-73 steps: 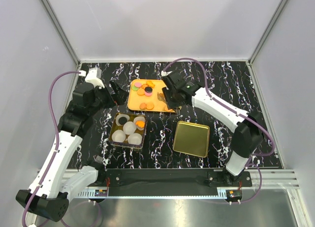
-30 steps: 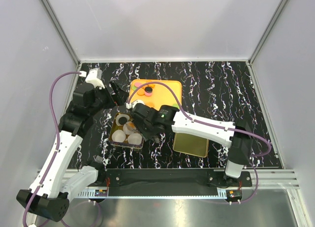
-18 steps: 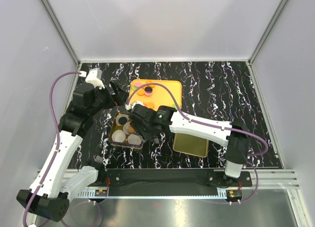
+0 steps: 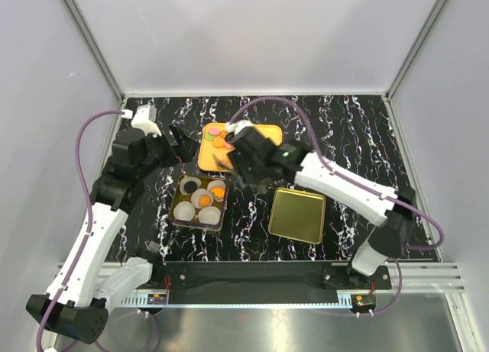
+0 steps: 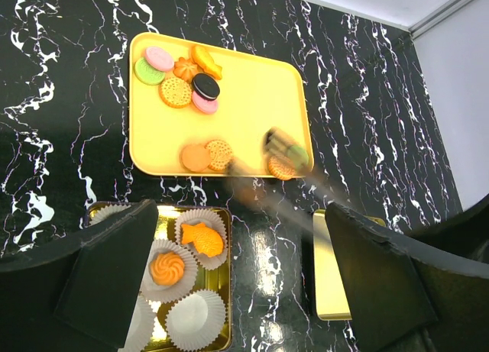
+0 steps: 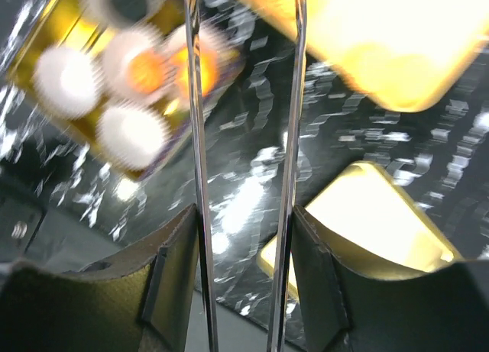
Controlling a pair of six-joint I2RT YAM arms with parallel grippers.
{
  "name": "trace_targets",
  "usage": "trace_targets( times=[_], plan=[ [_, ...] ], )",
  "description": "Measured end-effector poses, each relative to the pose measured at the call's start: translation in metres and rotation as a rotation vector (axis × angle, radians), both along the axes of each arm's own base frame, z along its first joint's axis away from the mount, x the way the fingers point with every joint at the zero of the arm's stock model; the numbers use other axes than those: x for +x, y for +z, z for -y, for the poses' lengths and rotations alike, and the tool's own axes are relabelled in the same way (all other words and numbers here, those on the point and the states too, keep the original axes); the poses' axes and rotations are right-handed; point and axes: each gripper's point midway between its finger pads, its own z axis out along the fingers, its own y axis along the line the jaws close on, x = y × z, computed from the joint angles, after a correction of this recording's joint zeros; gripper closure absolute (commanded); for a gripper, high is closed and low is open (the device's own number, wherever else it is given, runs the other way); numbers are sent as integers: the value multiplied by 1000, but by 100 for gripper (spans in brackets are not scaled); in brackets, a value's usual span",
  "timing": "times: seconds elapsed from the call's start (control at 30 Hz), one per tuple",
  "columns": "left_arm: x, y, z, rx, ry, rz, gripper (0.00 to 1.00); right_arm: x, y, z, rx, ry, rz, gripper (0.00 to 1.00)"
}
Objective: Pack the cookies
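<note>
Several cookies (image 5: 177, 75) lie at the far left of the orange tray (image 5: 252, 100), and a few more cookies (image 5: 206, 155) sit near its front edge. In the gold tin (image 4: 200, 201), paper cups hold an orange fish-shaped cookie (image 5: 202, 240), an orange swirl cookie (image 5: 168, 266) and a black one (image 4: 189, 186). My right gripper (image 6: 244, 214) holds metal tongs (image 6: 294, 100), whose tips leave the frame. It hangs over the tray's front (image 4: 243, 155). My left gripper (image 5: 244, 291) (image 4: 181, 138) is open and holds nothing, left of the tray.
A gold lid (image 4: 296, 214) lies flat to the right of the tin, also seen in the right wrist view (image 6: 374, 222). An empty paper cup (image 5: 191, 318) fills the tin's near corner. Grey walls close the black marbled table at the back and both sides.
My right arm swung with the tongs from above the tin back to the tray. An orange swirl cookie now sits in a middle cup that was empty before. The left arm stayed still.
</note>
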Motion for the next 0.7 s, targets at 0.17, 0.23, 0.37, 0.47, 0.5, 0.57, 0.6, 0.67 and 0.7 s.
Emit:
trace_targets(
  times=[0.17,0.23,0.37,0.47,0.5,0.57,0.6,0.67,0.7],
  plan=[
    [0,0,0,0,0,-1,1,30,8,51,5,-136,32,45],
    [0,0,0,0,-1,-1,1,34,-1,64,-15,-159,20,45],
    [0,0,0,0,-1,-1,1,34,-31,86,-76,-194,-32,45],
    [0,0,0,0,-1,-2,1,29,-47,95,-112,-202,-63,45],
    [0,0,0,0,-1,-1,1,28,-50,97,-118,-202,-69,45],
    [0,0,0,0,-1,-1,1,27,-54,98,-126,-202,-75,45],
    [0,0,0,0,-2,-2,1,26,-56,99,-127,-203,-77,44],
    [0,0,0,0,-2,-1,1,26,-60,100,-131,-204,-82,45],
    [0,0,0,-1,-2,-2,1,26,-62,100,-132,-206,-84,46]
  ],
)
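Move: The round orange cookie at the tray's near right corner lies about 9 cm ahead of the right hand, 6 cm to its right and 19 cm below. The green cookie sits 4 cm right of it, and another round orange cookie 9 cm left of it, both level with it. The empty gold tray is some 17 cm right of the hand and 7 cm back. From the left hand, the aimed-at cookie is about 4 cm ahead, 20 cm right and 28 cm down. Carry the half-open, empty tongs in the right gripper about 10 cm to the right, easing some 3 cm forward early on, then let them sink about 6 cm towards the round orange cookie at the tray's near right corner. Turn the wrist some 12 degrees clockwise on the way. Slow over the cookie, holding the tongs' gap unchanged. ##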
